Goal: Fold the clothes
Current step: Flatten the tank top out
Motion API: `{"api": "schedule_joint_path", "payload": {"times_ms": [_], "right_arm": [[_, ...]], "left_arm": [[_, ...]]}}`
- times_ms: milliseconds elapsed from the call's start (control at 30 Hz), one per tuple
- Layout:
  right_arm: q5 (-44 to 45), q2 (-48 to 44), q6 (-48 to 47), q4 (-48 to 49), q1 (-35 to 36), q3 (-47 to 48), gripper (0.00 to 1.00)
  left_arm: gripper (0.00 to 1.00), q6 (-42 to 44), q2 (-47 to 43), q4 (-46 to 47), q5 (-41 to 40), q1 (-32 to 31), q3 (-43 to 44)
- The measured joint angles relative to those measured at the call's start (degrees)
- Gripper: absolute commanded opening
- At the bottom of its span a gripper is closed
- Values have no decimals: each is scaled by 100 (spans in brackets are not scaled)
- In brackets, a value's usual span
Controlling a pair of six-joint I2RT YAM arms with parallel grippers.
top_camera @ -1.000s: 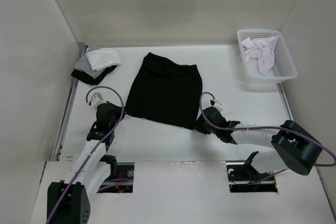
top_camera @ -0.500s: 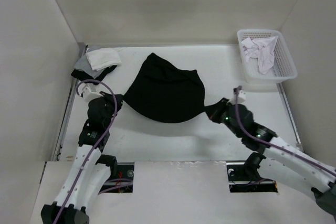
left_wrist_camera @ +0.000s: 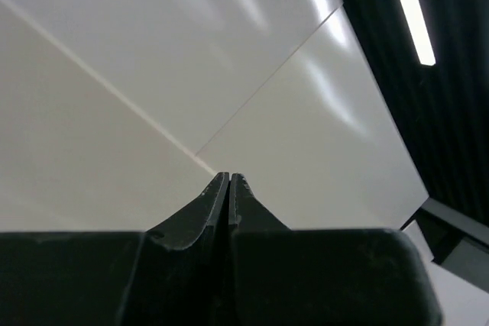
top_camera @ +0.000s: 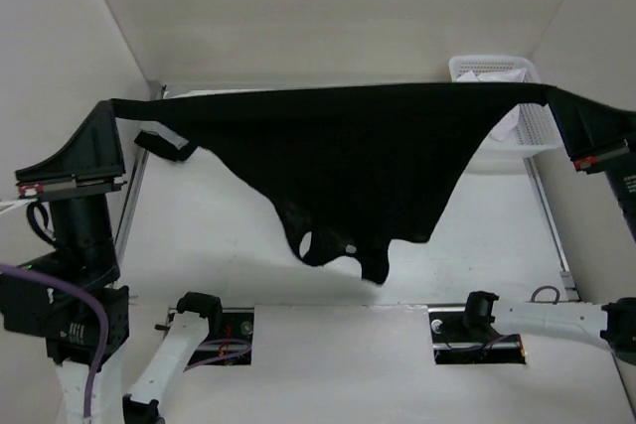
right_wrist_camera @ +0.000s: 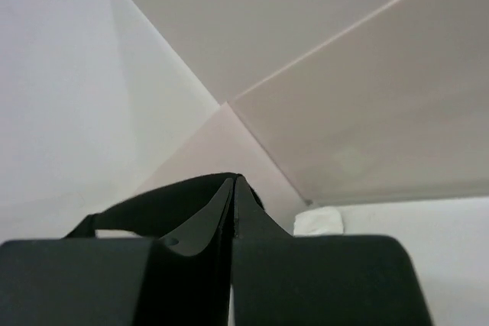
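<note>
The black shirt (top_camera: 348,161) hangs in the air above the table, its top edge pulled taut from left to right. The lower part droops to a ragged point near the table's front. My left gripper (top_camera: 112,104) is raised high at the left and shut on one end of that edge. In the left wrist view the left gripper (left_wrist_camera: 229,176) has its jaws pressed together and no cloth shows. My right gripper (top_camera: 550,96) is raised at the right, shut on the other end. Black fabric (right_wrist_camera: 153,208) trails from the right gripper (right_wrist_camera: 234,179) in the right wrist view.
A white basket (top_camera: 540,124) with a white garment stands at the back right, partly behind the shirt. A dark cloth (top_camera: 161,142) of the folded stack peeks out at the back left, and its white cloth (right_wrist_camera: 319,221) shows in the right wrist view. White walls enclose the table.
Both arms have risen from the table and spread far apart. The shirt, which lay spread out on the table, now hangs stretched between them. The right gripper has shut on its corner.
</note>
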Motion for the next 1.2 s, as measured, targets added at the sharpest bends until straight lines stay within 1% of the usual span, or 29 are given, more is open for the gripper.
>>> {"api": "schedule_joint_path", "payload": {"times_ms": [100, 133, 200, 267, 400, 500, 567, 667, 733, 833, 967, 1033, 1133, 1200], "right_arm": [[151, 424, -546, 63, 107, 501, 1], [155, 540, -675, 85, 61, 531, 1], [111, 802, -870, 90, -267, 498, 1], [-87, 1080, -927, 90, -844, 356, 2], [-916, 1613, -697, 90, -2262, -107, 3], [-1738, 2264, -341, 129, -3252, -184, 1], [-2216, 2850, -111, 188, -3764, -72, 1], [-2793, 3910, 157, 118, -4306, 455, 1], [-3097, 4555, 302, -76, -4529, 1051, 1], [-3397, 5154, 442, -442, -4723, 2055, 1], [-3637, 5246, 529, -710, -4833, 3235, 2], [-3744, 5042, 538, -662, -4850, 3473, 2], [-3838, 4492, 555, -529, -4852, 3171, 2], [-3860, 3974, 573, -341, -4852, 2487, 2]], "left_arm": [[0, 79, 55, 101, -31, 61, 291], [0, 96, 81, 105, -50, 83, 297], [0, 127, 188, 120, -109, 136, 227], [0, 146, 380, 151, -179, 197, 39], [0, 144, 1034, 313, -302, 229, -610], [0, 118, 1731, 348, -396, 229, -1051], [0, 103, 2339, 369, -422, 251, -1091], [0, 96, 3252, 378, -417, 330, -933], [0, 96, 3807, 308, -337, 400, -509], [0, 105, 4291, 267, -164, 544, 245], [0, 162, 4199, 409, -118, 730, 846], [0, 188, 3974, 520, -127, 778, 874], [0, 192, 3582, 697, -144, 780, 717], [0, 188, 3248, 837, -160, 741, 343]]}}
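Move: Both hands already pinch the tank top, high over the table; its middle hangs about 25 cm to the right of the left hand and some 15 cm lower. The clear middle of the table is about 18 cm ahead of both hands and 60 cm below, 27 cm to the left hand's right and 22 cm to the right hand's left. The clothes pile is some 34 cm ahead and 9 cm left of the left hand; the basket is 37 cm ahead and 13 cm right of the right hand. Keep both grippers shut on the tank top and, after a slight lift, fling them together forward about 30 cm out over the table, dropping some 20 cm on the left and 15 cm on the right, with both fingertips tipping down. Then snap them back up and several centimetres towards the bases, easing the tips up again. ##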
